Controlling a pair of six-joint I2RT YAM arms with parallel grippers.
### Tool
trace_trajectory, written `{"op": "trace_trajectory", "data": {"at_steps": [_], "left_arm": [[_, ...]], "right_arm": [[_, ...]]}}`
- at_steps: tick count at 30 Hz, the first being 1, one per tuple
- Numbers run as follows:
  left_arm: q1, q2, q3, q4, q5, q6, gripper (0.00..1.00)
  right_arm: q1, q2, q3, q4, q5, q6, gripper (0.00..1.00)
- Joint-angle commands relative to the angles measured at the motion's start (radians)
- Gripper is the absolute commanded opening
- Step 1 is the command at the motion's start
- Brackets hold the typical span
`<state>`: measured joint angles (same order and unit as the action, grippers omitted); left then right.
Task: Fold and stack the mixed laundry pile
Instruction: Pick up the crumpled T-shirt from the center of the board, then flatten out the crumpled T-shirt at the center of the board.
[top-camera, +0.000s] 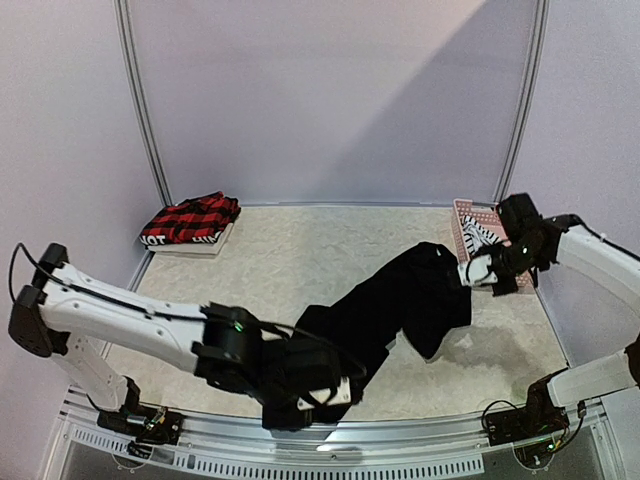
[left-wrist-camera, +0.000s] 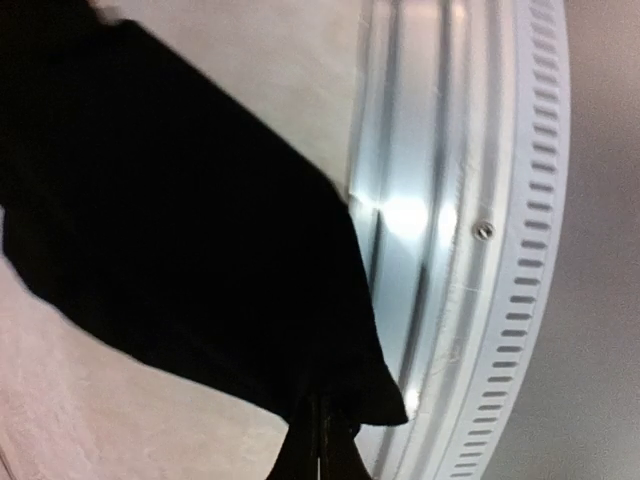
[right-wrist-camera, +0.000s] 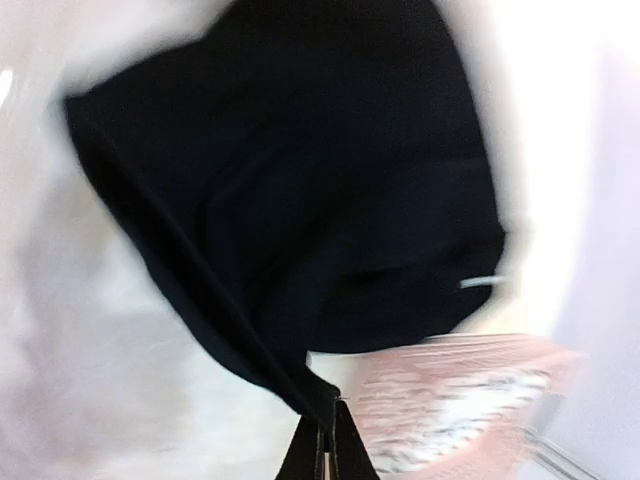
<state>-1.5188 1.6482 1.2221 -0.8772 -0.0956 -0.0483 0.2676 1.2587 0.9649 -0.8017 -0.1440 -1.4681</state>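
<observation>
A large black T-shirt (top-camera: 400, 300) hangs stretched between my two grippers, sagging onto the table in the middle. My left gripper (top-camera: 345, 390) is at the near table edge, shut on one corner of the shirt (left-wrist-camera: 180, 220); its jaws (left-wrist-camera: 320, 425) pinch the hem. My right gripper (top-camera: 472, 270) is at the right beside the basket, shut on another edge of the shirt (right-wrist-camera: 300, 180), with the cloth bunched at its tips (right-wrist-camera: 330, 410). A red-and-black plaid piece (top-camera: 190, 218) lies folded at the back left. A black-and-white striped tank top (top-camera: 482, 237) lies in the basket.
The pink perforated basket (top-camera: 462, 215) stands at the back right, just behind my right gripper, and shows blurred in the right wrist view (right-wrist-camera: 470, 385). The table's metal front rail (left-wrist-camera: 430, 220) runs right next to my left gripper. Grey walls close in the table.
</observation>
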Motion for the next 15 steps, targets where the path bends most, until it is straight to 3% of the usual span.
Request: {"op": "trace_trajectory", "data": {"at_steps": [1, 8, 12, 15], "left_arm": [[0.124, -0.195, 0.005, -0.047, -0.151, -0.029, 0.0], [0.345, -0.431, 0.151, -0.149, -0.536, -0.053, 0.0], [0.413, -0.48, 0.228, -0.114, -0.781, 0.039, 0.0], [0.448, -0.46, 0.299, -0.028, -0.868, 0.155, 0.0]], "right_arm": [[0.006, 0.038, 0.236, -0.149, -0.212, 0.282, 0.0], [-0.027, 0.185, 0.632, -0.103, -0.169, 0.646, 0.0], [-0.063, 0.277, 0.883, -0.075, -0.126, 0.845, 0.0], [-0.098, 0.345, 1.087, -0.056, -0.126, 0.978, 0.0]]}}
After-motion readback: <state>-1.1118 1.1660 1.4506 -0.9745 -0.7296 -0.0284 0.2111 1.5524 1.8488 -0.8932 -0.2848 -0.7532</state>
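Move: Both my hands already pinch the black T-shirt by its edge. Its middle lies on the board about 22 cm ahead and 12 cm right of my left hand, some 8 cm lower; from my right hand it is roughly 16 cm left, 2 cm back and 13 cm down. The pink basket stands about 20 cm ahead and 13 cm right of my right hand, and the plaid stack about 50 cm ahead and 34 cm left of my left. Keeping both pinches shut, I sweep the shirt up off the board. My left hand climbs about 26 cm while reaching forward and out left towards the plaid stack, its fingers swinging up and counter-clockwise; my right rises nearly as far, reaching half as far forward as it climbs, rolling its left side up and turning clockwise. ##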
